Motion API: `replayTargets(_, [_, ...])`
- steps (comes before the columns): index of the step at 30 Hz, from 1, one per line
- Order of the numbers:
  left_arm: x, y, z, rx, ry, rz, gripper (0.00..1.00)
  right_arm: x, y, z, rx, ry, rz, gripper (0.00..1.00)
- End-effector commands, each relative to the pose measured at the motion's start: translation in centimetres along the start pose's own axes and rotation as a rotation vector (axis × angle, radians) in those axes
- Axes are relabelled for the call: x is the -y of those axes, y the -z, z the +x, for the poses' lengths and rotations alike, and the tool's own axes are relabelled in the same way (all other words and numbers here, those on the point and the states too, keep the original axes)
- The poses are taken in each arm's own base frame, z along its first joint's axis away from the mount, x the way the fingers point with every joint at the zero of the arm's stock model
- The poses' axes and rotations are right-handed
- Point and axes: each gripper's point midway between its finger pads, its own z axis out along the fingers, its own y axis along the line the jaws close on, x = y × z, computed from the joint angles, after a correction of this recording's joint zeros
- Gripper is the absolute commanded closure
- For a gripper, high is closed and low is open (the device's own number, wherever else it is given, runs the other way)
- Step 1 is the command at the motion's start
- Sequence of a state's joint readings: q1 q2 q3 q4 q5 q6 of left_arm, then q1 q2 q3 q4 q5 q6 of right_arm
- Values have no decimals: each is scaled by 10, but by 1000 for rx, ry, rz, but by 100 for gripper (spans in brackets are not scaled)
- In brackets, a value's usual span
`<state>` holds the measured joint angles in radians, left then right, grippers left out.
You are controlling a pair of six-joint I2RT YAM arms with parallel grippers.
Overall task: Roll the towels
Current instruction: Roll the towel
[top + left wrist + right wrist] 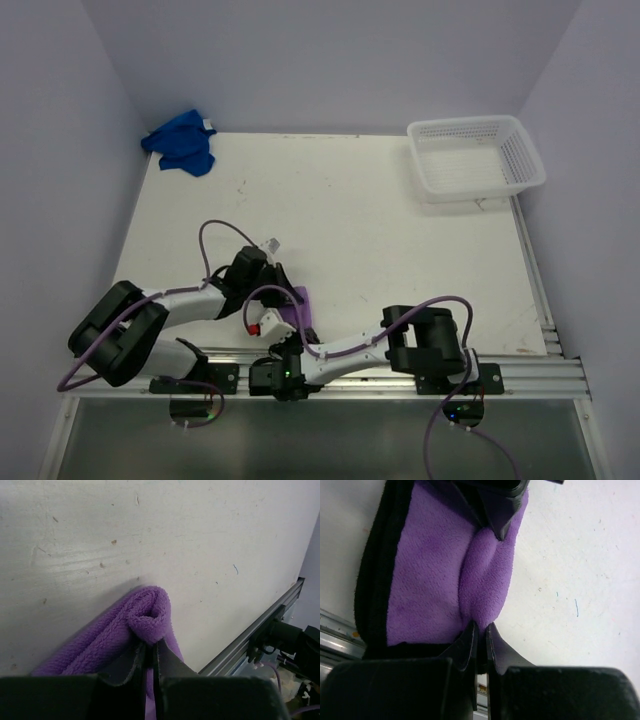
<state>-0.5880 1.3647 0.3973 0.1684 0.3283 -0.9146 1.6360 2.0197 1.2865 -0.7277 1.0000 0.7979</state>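
The purple towel (301,300) lies near the table's front edge between both arms. In the left wrist view a rolled-over fold of this towel (107,640) is pinched by my left gripper (150,647), which is shut on it. In the right wrist view the towel (432,570) shows a black border along its left side, and my right gripper (481,629) is shut on a raised ridge at its near edge. From above, the left gripper (282,290) and right gripper (284,328) crowd over the towel and hide most of it. The blue towel (181,143) sits crumpled in the far left corner.
A white mesh basket (524,150) stands at the far right corner. An aluminium rail (520,372) runs along the front edge, close to the purple towel. Purple walls close in the table on three sides.
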Motion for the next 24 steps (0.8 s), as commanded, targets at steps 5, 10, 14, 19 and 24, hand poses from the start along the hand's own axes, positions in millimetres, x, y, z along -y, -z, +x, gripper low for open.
replayTargets(5, [7, 4, -35, 214, 45, 140, 100, -15, 21, -5, 40, 191, 19, 83])
replayTargets(10, [-2, 4, -31, 229, 62, 174, 100, -26, 32, -12, 49, 233, -3, 67])
replayTargets(14, [-9, 6, -25, 246, 64, 192, 100, -27, 44, -19, 44, 153, -78, 58])
replayTargets(19, [-16, 6, -18, 246, 44, 189, 100, -27, 64, -28, 49, -20, -235, 56])
replayTargets(24, [-26, 8, -11, 252, 37, 174, 100, -8, 89, -41, 86, -269, -431, 55])
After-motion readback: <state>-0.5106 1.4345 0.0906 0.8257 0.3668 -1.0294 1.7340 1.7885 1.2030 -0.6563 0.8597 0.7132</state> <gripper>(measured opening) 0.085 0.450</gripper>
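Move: The right hand still pinches the near end of the purple towel's roll; the towel's middle lies about 6 cm ahead and 2 cm to its left, a centimetre lower. The black near hem runs level with that hand, centred some 3 cm left, and the metal rail lies roughly 8 cm straight back, 2 cm lower. For the left hand, shut on the roll farther out, the towel's middle is about 3 cm back, straight below by a centimetre. Back towards the rail the right hand draws some 5 cm, opening its fingers to nearly half and letting go of the roll's near end, with a brief drift left; only at the last does it lift, by about 4 cm, turning some 10 degrees counter-clockwise. The left hand keeps its pinch on the roll, easing a little left while its left side dips and its fingers tip up. ##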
